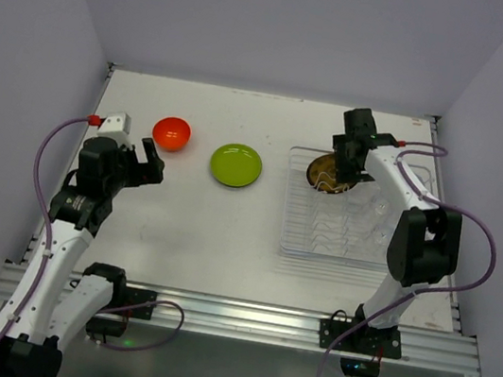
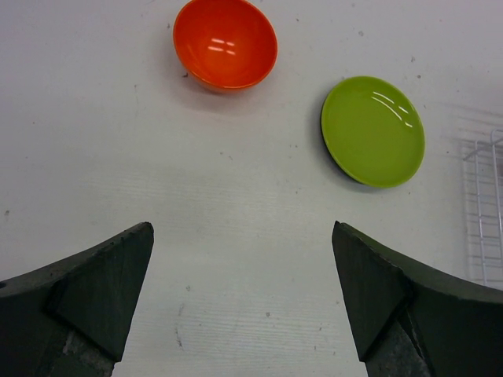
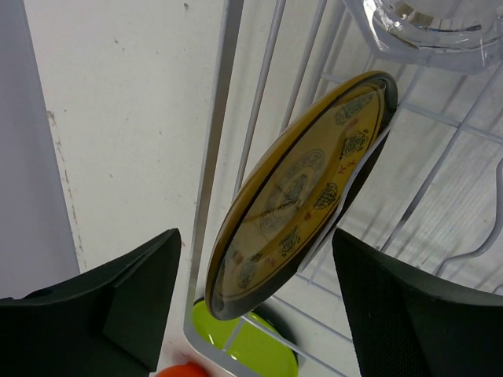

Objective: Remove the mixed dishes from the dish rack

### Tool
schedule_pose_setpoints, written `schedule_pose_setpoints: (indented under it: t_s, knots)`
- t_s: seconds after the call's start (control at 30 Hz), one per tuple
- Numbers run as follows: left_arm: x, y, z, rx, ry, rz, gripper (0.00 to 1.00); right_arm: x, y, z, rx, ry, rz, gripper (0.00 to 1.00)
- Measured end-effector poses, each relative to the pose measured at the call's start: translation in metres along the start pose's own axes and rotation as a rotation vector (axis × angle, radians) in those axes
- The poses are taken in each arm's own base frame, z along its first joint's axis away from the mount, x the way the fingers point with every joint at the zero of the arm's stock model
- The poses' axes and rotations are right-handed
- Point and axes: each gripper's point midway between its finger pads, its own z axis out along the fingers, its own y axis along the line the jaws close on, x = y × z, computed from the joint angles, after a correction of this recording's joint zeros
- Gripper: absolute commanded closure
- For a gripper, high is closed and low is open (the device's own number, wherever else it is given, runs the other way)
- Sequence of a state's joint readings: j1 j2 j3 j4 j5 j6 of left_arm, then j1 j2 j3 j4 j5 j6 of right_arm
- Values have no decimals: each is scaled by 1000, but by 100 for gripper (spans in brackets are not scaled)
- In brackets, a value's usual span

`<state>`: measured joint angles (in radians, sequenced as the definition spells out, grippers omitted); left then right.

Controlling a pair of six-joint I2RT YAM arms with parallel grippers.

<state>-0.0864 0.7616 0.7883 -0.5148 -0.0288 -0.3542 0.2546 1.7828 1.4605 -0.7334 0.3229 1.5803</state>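
Observation:
The dish rack (image 1: 293,238) stands on the right half of the table. A patterned yellow-brown plate (image 3: 299,196) stands on edge in its far left corner between the white wires. My right gripper (image 3: 253,236) is open and straddles this plate's lower rim, with a gap at each finger. A clear cup (image 3: 428,27) lies in the rack just beyond the plate. The orange-red bowl (image 1: 171,133) and the lime green plate (image 1: 236,165) sit on the table left of the rack. My left gripper (image 2: 241,228) hovers open and holds nothing, short of the bowl (image 2: 225,43) and green plate (image 2: 372,131).
Grey walls close the table in on the left, back and right. The rack's white wires (image 2: 487,204) show at the right edge of the left wrist view. Faint clear cups (image 1: 382,209) lie further right in the rack.

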Motion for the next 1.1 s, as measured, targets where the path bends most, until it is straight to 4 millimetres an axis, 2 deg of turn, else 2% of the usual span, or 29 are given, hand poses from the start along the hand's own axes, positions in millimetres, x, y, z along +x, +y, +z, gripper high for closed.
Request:
schedule_pose_setpoints:
  t_s: [0.23,0.37,0.53,0.6,0.7,1.1]
  knots:
    - [2,-5,0,23,6,6,0,-1,-1,0,6,-9,22,37]
    - [4,-10,0,43,17,13,0,-1,0,0,7,-9,34,40]
    - [6,-12,2,50,26,20,0,-1,0,0,5,-9,34,49]
    - [7,-12,2,53,30,21,0,-2,0,0,4,-10,34,56]
    - [8,-15,3,62,37,24,0,-2,4,0,-9,-11,38,62]
    - [14,-20,6,82,62,32,0,-7,12,-9,-64,-21,56,75]
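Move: The right hand hovers at the upper rim of the brown plate standing in the rack, whose middle is about 6 cm straight below it. The nearest glass is roughly 13 cm to this hand's right, level with it and some 8 cm lower; the green plate lies about 33 cm to its left, level with it and 15 cm below. From the left hand, the brown plate is roughly 55 cm right and 12 cm ahead, about 13 cm lower. The right fingers close in around the brown plate's upper rim, going from wide open to about a quarter open while the hand stays nearly in place; firm contact can't be made out. Then, still closing, the hand eases up about 1.5 cm, its fingers tilting slightly outward. The empty left hand, wide open, drifts 2 cm or so right, towards the rack. ##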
